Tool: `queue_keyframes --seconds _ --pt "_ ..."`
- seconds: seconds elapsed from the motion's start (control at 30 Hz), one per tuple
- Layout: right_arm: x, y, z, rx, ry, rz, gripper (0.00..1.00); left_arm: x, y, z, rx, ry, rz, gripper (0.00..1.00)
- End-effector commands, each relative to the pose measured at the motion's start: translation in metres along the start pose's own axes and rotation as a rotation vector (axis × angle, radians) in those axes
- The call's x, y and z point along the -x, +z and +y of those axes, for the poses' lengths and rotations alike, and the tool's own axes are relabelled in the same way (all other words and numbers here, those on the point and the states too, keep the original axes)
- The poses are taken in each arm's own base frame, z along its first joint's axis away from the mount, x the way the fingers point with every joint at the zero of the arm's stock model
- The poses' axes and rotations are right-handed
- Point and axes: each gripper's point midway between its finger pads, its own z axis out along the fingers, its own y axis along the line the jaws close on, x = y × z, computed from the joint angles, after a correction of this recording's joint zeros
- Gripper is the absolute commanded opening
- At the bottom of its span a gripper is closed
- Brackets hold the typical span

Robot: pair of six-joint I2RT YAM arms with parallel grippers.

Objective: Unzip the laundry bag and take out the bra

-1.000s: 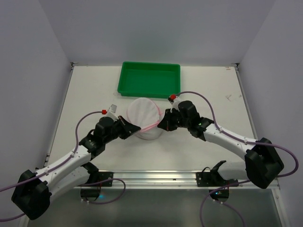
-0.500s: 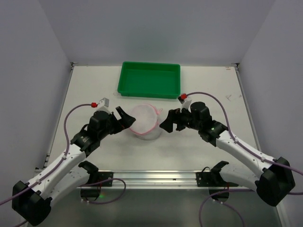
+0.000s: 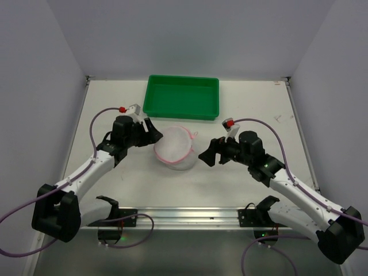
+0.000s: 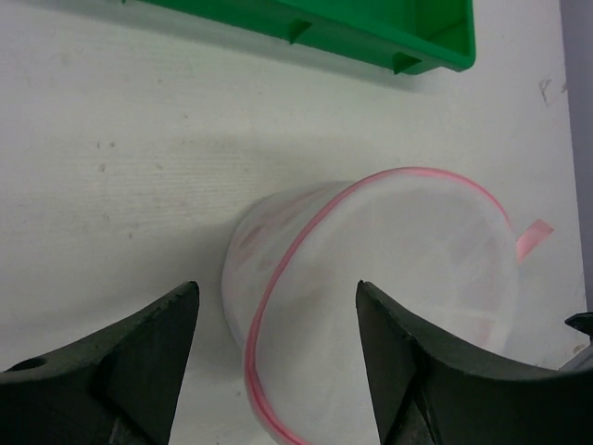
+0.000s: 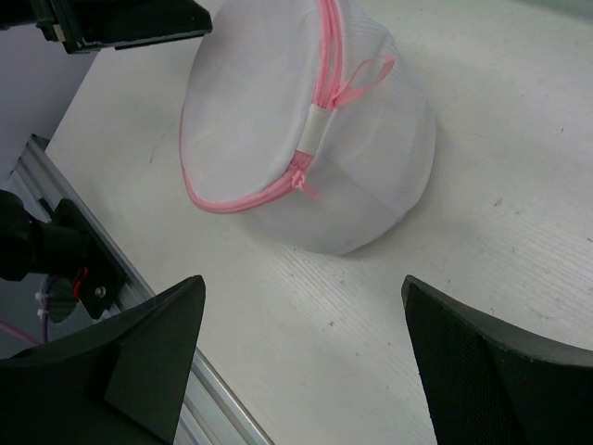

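Note:
The laundry bag (image 3: pixel 174 148) is a round white mesh pouch with pink zipper trim, lying on the table between my two grippers. Its zipper looks closed, with the pull (image 5: pixel 301 176) on the side facing the right gripper and a pink loop (image 5: pixel 366 74) above it. The bra is hidden; only faint pinkish shades show through the mesh (image 4: pixel 389 278). My left gripper (image 3: pixel 150 129) (image 4: pixel 275 289) is open just left of the bag, its jaws not touching it. My right gripper (image 3: pixel 208 154) (image 5: pixel 304 283) is open too, a short way right of the bag, over bare table.
A green plastic tray (image 3: pixel 183 96) (image 4: pixel 398 42) stands behind the bag near the back wall. A metal rail (image 3: pixel 190 214) runs along the table's near edge. White walls close in the left, right and back sides.
Both grippers were shut on the bag's sides a second ago. They have opened, let it go and drawn back, the left toward the back left, the right toward the right. The bag settled on the table.

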Motion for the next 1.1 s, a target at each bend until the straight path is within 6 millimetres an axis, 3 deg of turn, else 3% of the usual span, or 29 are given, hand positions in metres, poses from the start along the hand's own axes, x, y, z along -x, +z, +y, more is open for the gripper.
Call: queue_keyframes --seconds 0.0,0.23,0.5,0.63,0.87,1.07 --pt "-0.002 -0.003 -0.004 -0.017 -0.014 -0.006 0.89 0.041 0.0 -0.041 -0.184 0.148 -0.104 0.71" --pt "0.001 -0.006 -0.001 -0.007 -0.011 -0.028 0.88 0.031 0.012 -0.044 -0.229 0.192 -0.046 0.53" --pt "0.006 -0.01 0.006 0.017 0.003 -0.039 0.88 0.02 0.021 -0.041 -0.243 0.213 0.018 0.43" --pt "0.009 -0.014 0.01 0.031 0.008 -0.057 0.88 0.026 0.017 -0.045 -0.246 0.242 0.013 0.26" --pt "0.012 -0.017 0.01 0.024 0.007 -0.069 0.88 0.046 0.001 -0.051 -0.212 0.294 -0.023 0.15" --pt "0.011 -0.017 0.013 0.035 0.017 -0.058 0.88 0.054 -0.016 -0.072 -0.281 0.302 -0.031 0.08"
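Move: The laundry bag's lid edge at its outer left side is about 3 cm to the right of the open left hand, 1 cm ahead and 1 cm lower. The bag's middle lies some 8 cm right, 5 cm back and 7 cm below that hand. The green box is centred about 17 cm ahead, 9 cm right and 10 cm lower. From the right hand, the lid edge is roughly 9 cm ahead, 18 cm left and 6 cm below. The lid's outer left edge is pinched between the left hand's fingers, which close almost fully as the hand slides about 3 cm right and slightly forward, hops up and dips onto it. Then the left hand draws the edge up some 5 cm, having turned about 15 degrees clockwise, its fingers tipping up a little. ##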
